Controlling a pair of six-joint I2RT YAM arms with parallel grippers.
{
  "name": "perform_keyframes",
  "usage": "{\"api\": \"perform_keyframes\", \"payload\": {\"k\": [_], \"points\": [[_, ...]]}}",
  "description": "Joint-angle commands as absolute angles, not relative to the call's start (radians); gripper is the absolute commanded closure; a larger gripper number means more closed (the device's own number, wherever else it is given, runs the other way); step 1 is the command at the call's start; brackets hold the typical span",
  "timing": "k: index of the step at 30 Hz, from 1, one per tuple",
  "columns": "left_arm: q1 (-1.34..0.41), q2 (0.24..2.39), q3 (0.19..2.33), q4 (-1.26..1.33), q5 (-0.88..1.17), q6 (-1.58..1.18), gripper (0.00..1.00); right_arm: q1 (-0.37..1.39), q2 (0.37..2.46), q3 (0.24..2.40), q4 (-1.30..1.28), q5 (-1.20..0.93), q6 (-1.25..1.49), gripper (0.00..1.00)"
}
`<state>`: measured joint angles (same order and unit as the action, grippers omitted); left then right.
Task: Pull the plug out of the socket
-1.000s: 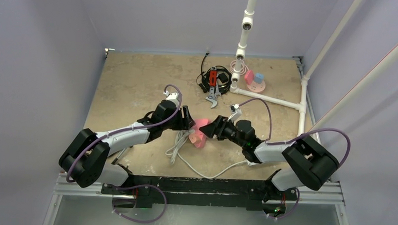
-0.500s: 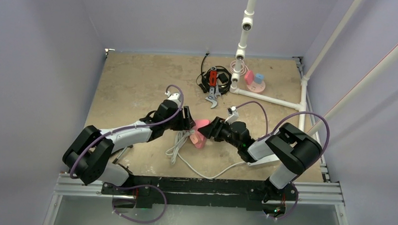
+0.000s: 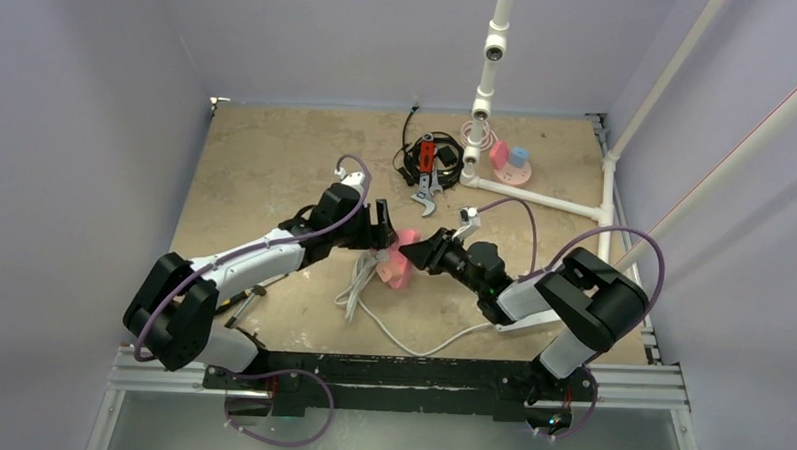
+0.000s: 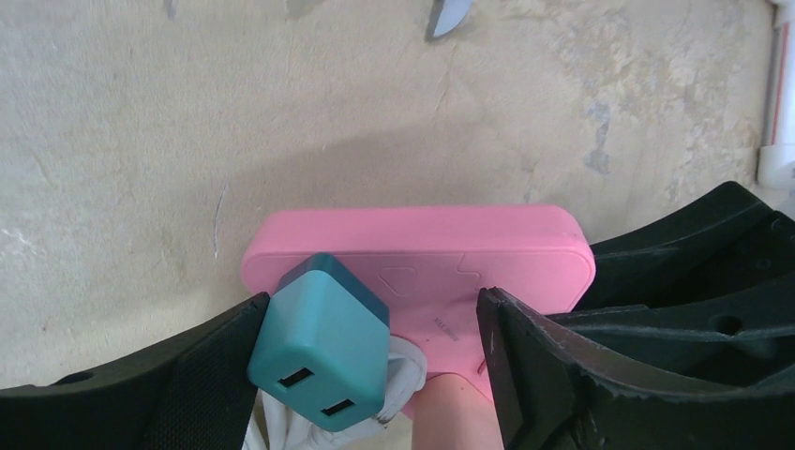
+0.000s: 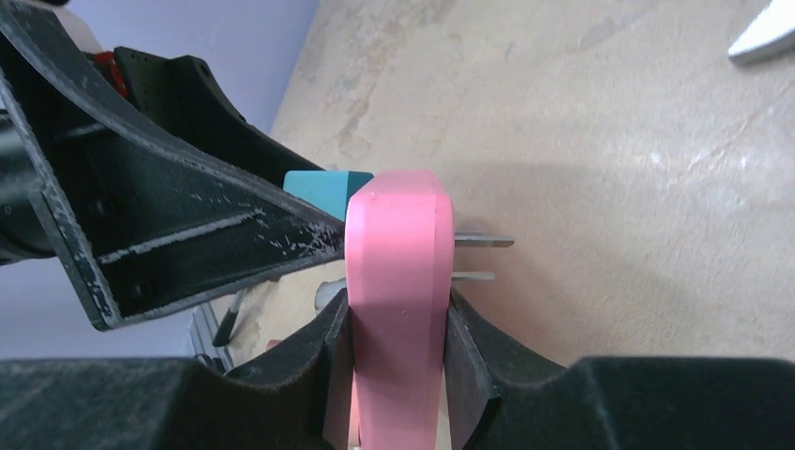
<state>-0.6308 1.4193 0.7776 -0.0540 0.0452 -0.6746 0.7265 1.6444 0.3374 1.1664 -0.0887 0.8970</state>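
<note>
Between both arms a pink block adapter point(image 3: 397, 263) is held on edge, two metal prongs on its far face. My right gripper point(image 5: 398, 305) is shut on its flat sides. A teal cube charger point(image 4: 319, 342) sits on its near face. My left gripper point(image 4: 373, 309) is open around that cube: the left finger touches the cube's side, the right finger stands apart. Far back right, the socket point(image 3: 519, 173), a flat pink disc, carries the light-blue plug point(image 3: 518, 155) and a pink block point(image 3: 499, 153); neither gripper is near them.
A bundled white cable point(image 3: 357, 289) lies under the held block and trails to the near edge. Black cables with a red tool point(image 3: 427, 154) and a metal piece point(image 3: 425, 198) lie at the back. A white pipe frame point(image 3: 536, 197) runs along the right.
My right gripper has closed onto the pink block. My left gripper has opened wider and shifted slightly toward the back, and the block sits a little farther back than before.
</note>
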Motion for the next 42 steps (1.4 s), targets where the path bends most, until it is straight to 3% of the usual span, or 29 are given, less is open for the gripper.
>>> {"api": "perform_keyframes", "payload": {"k": [1,13,20,29,36,42], "points": [[-0.631,1.364,0.898,-0.118,0.031,-0.604,0.21,0.740,1.509,0.358,1.249,-0.007,0.836,1.00],[-0.516,1.338,0.807,0.086,0.306,-0.672,0.27,0.810,1.284,0.331,1.131,0.256,0.745,1.00],[-0.500,1.380,0.805,0.130,0.414,-0.699,0.37,0.873,1.285,0.375,1.028,0.385,0.718,1.00],[-0.472,1.417,0.787,0.098,0.439,-0.719,0.41,0.940,1.341,0.407,0.991,0.479,0.751,1.00],[-0.465,1.450,0.772,0.117,0.471,-0.744,0.62,0.972,1.388,0.430,0.956,0.527,0.779,1.00],[-0.465,1.500,0.773,0.101,0.497,-0.732,0.71,0.982,1.464,0.448,0.940,0.544,0.843,1.00]]}}
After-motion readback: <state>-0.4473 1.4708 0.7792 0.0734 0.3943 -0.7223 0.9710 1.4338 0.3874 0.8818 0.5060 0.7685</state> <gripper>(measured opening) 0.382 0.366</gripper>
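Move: The teal plug sits almost between the left hand's open fingers, about 1 cm forward, 1 cm left and 1 cm below the hand point. The pink socket it is plugged into has its middle some 3 cm back, 3 cm right and 3 cm lower; the white cable coil lies about 10 cm back, 5 cm left and 7 cm below. From the right hand, which grips the socket, the plug is roughly 2 cm ahead and 5 cm left, about level. The left fingers shut from wide open onto the sides of the teal plug late in the move, after that hand rises about 6 cm, rolls some 15 degrees left side down, and sinks back roughly 4 cm, ending slightly forward. The right hand keeps its pinch on the pink socket, lifting it about 7 cm, then lowering it over 4 cm while turning it some 20 degrees clockwise. ##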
